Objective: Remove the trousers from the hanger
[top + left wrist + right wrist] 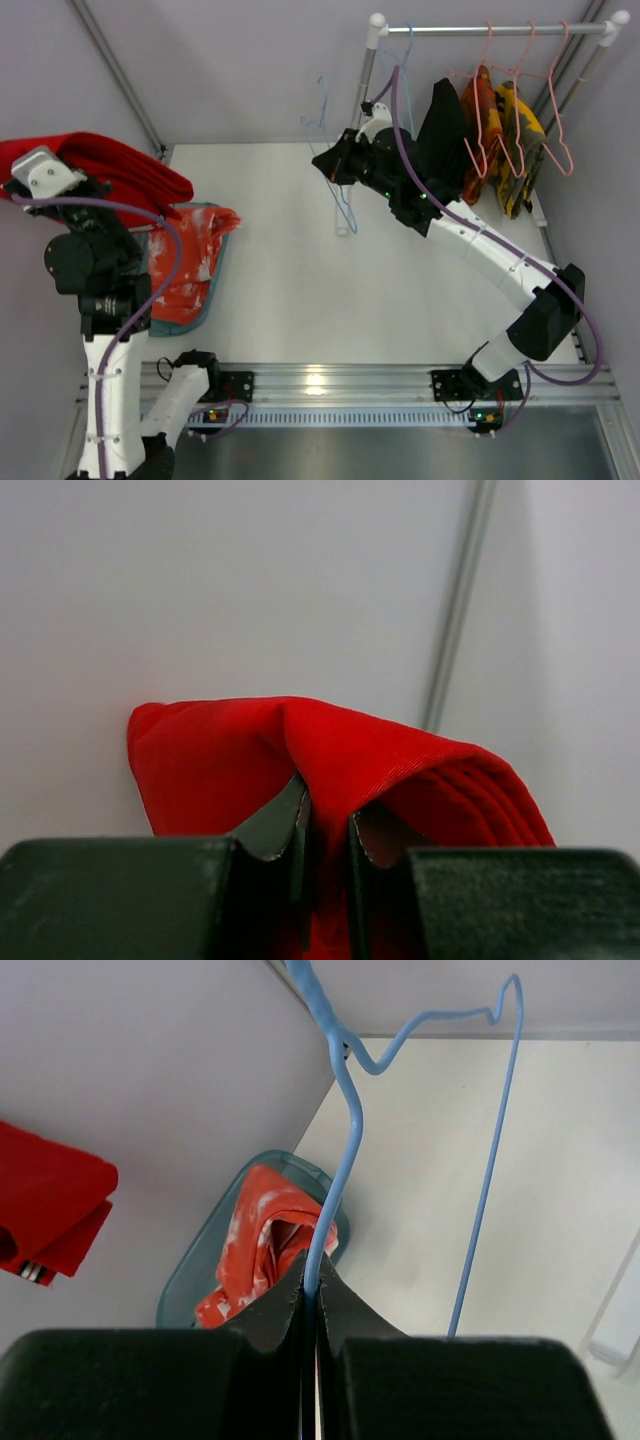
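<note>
Plain red trousers (pixel 110 165) hang in folds at the far left, off the table, with my left gripper (pixel 328 825) shut on a fold of that cloth (pixel 230 760). My right gripper (pixel 322 165) is shut on the wire of an empty blue hanger (pixel 340 1130), its fingertips (pixel 290 1295) pinching the wire just below the neck. The hanger (pixel 335 175) is held left of the rack, off the rail. The orange-red trousers with whitish blotches (pixel 195 260) lie crumpled in a teal bin (pixel 216 285) at the table's left edge, also visible below the right gripper (pixel 262 1245).
A clothes rack stands at the back right, its rail (pixel 490 30) carrying pink hangers (pixel 520 100), yellow-and-orange garments (pixel 518 140) and a black garment (pixel 445 125). The rack's left post (pixel 366 80) and white foot (pixel 345 228) are close to the blue hanger.
</note>
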### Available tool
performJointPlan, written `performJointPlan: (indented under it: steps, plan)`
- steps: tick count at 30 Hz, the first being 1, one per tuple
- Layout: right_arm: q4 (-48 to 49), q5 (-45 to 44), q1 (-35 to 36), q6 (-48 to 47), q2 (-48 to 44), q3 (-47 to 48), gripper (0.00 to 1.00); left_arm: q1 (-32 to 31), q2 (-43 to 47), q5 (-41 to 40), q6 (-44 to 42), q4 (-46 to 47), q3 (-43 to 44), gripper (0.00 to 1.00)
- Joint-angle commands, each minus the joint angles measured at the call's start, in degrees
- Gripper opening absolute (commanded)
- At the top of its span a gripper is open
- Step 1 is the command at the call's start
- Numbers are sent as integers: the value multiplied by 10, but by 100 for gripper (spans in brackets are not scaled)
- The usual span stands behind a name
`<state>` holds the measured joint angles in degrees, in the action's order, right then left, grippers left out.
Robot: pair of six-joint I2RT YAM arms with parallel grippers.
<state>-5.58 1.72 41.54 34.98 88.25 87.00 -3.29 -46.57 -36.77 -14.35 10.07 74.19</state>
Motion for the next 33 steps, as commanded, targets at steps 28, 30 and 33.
performJointPlan:
  steps: [28,30,33]
  plan:
    - [34,91,20,-25,-88,-16,0,172,360,100,46,-183,-382,0]
    - [29,91,20,-26,-88,-14,0,172,340,136,45,-160,-409,0]
    - [24,89,17,-31,-90,-9,0,172,289,197,52,-109,-427,0]
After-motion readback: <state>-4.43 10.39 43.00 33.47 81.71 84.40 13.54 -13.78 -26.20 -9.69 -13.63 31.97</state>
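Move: The left hand, already gripping the red trousers, is high up: the basket's middle lies about 5 cm ahead, 2 cm right and 52 cm below, with the red-and-white trousers in it about 6 cm ahead and 3 cm right. From the right hand, still holding the empty blue hanger, the basket is some 9 cm back, 33 cm left and 32 cm below; the rail's left end is 20 cm ahead, 8 cm right and 20 cm higher. Keeping hold, the left hand sinks 28 cm basketward, first back, then forward, tipping down; right draws hanger back 5 cm. ##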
